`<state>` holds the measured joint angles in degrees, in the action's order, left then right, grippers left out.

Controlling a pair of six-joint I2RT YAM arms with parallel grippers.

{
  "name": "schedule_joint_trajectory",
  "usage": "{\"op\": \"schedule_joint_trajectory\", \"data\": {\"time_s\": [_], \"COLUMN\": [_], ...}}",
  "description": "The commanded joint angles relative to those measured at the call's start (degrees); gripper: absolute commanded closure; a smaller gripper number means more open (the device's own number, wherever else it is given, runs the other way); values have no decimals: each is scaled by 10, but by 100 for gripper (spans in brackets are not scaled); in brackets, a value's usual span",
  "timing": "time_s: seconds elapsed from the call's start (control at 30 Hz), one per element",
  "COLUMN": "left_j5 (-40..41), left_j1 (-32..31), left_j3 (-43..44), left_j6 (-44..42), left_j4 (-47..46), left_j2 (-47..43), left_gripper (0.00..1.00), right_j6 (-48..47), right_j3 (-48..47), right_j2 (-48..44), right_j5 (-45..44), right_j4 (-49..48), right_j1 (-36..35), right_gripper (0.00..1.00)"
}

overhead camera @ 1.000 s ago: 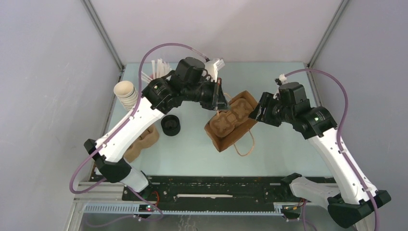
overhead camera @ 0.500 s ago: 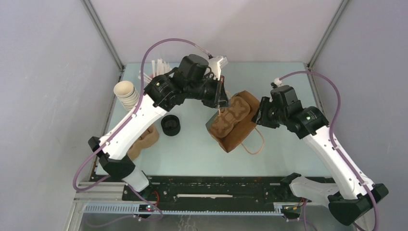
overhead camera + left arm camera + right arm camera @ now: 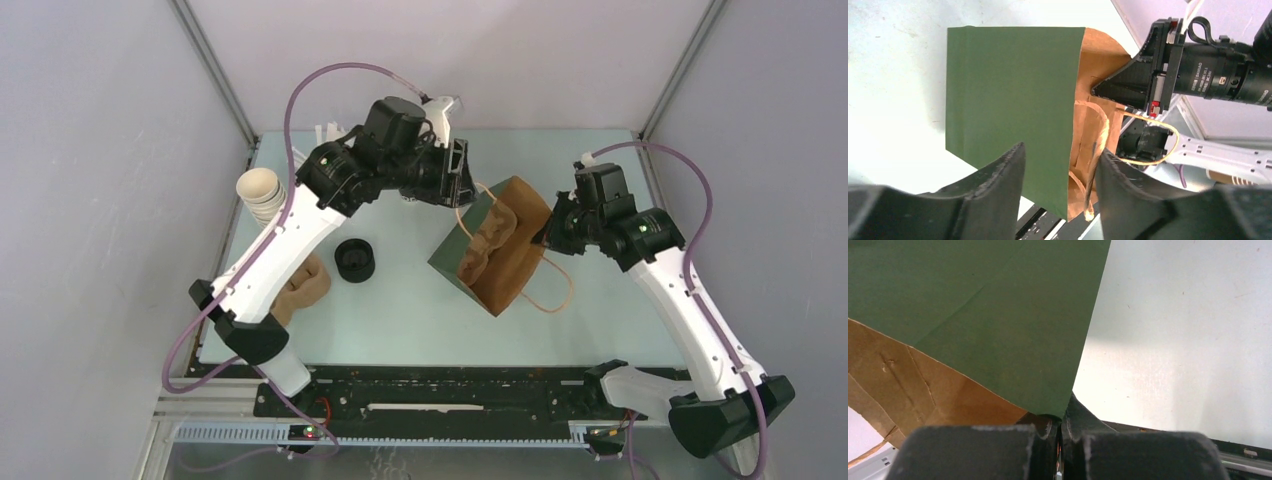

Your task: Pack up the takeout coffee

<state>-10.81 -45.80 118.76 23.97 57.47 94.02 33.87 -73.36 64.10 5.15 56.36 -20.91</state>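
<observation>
The takeout coffee does not show in any view. A paper bag (image 3: 497, 268), green outside and brown inside, leans open at mid table with a pulp cup carrier (image 3: 487, 240) inside. My left gripper (image 3: 462, 178) hovers open at the bag's far rim. In the left wrist view the green wall (image 3: 1013, 90) and a twisted paper handle (image 3: 1094, 160) pass between its fingers (image 3: 998, 185) untouched. My right gripper (image 3: 549, 233) is shut on the bag's right rim, and the right wrist view shows the green edge (image 3: 998, 305) pinched at the fingertips (image 3: 1062, 424).
A squat stack of black lids (image 3: 354, 259) sits left of the bag. Lidless cups (image 3: 262, 192) are stacked at the left edge, with more pulp carriers (image 3: 300, 285) nearer me. White straws (image 3: 328, 135) stand at the back left. The bag's other handle (image 3: 552, 290) loops toward the right arm.
My left gripper has let go of the bag's rim and opened. My right gripper closed on the right rim, and the bag tilted further to the right, mouth spread.
</observation>
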Motion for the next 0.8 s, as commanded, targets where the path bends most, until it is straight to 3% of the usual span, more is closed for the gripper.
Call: {"op": "schedule_joint_trajectory", "data": {"time_s": [0.0, 0.37, 0.43, 0.57, 0.77], "left_j5": [31, 194, 150, -40, -39], "left_j1": [16, 79, 94, 107, 133], "left_j3": [41, 38, 38, 37, -14], "left_j6": [-23, -28, -22, 0, 15], "left_j4": [-2, 0, -9, -54, -57], "left_j2": [-17, -93, -102, -88, -113], "left_gripper": [39, 23, 17, 14, 13], "right_j6": [-8, -7, -9, 1, -19], "right_j3": [-46, -145, -151, -160, -220], "right_j2": [14, 64, 75, 94, 149], "right_j5": [16, 38, 46, 61, 76], "right_j4": [-6, 107, 119, 110, 152], "right_j1": [15, 64, 78, 83, 121], "right_gripper": [100, 100, 100, 100, 100]}}
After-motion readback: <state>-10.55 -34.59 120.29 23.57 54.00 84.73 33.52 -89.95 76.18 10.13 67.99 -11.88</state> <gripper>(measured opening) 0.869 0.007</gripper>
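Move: The lidded coffee cup stands about 14 cm ahead of the left hand, 13 cm to its left and 28 cm below; the pink straw holder is some 18 cm left of the cup, the black lids about 18 cm nearer and 12 cm left of it. The tilted bag's middle lies roughly 4 cm back, 5 cm right and 20 cm under the left hand. For the right hand, pinching its rim, that middle is level, 10 cm left and 9 cm down. The bag's rope handle, at first between the left fingers, is left behind as they go on opening to nearly full and the left hand climbs about 8 cm leftward and 8 cm up, swinging slightly forward and partly back. The right hand keeps its pinch on the bag's right rim, lifting it and then easing partly down, ending some 3 cm forward and a little right. ##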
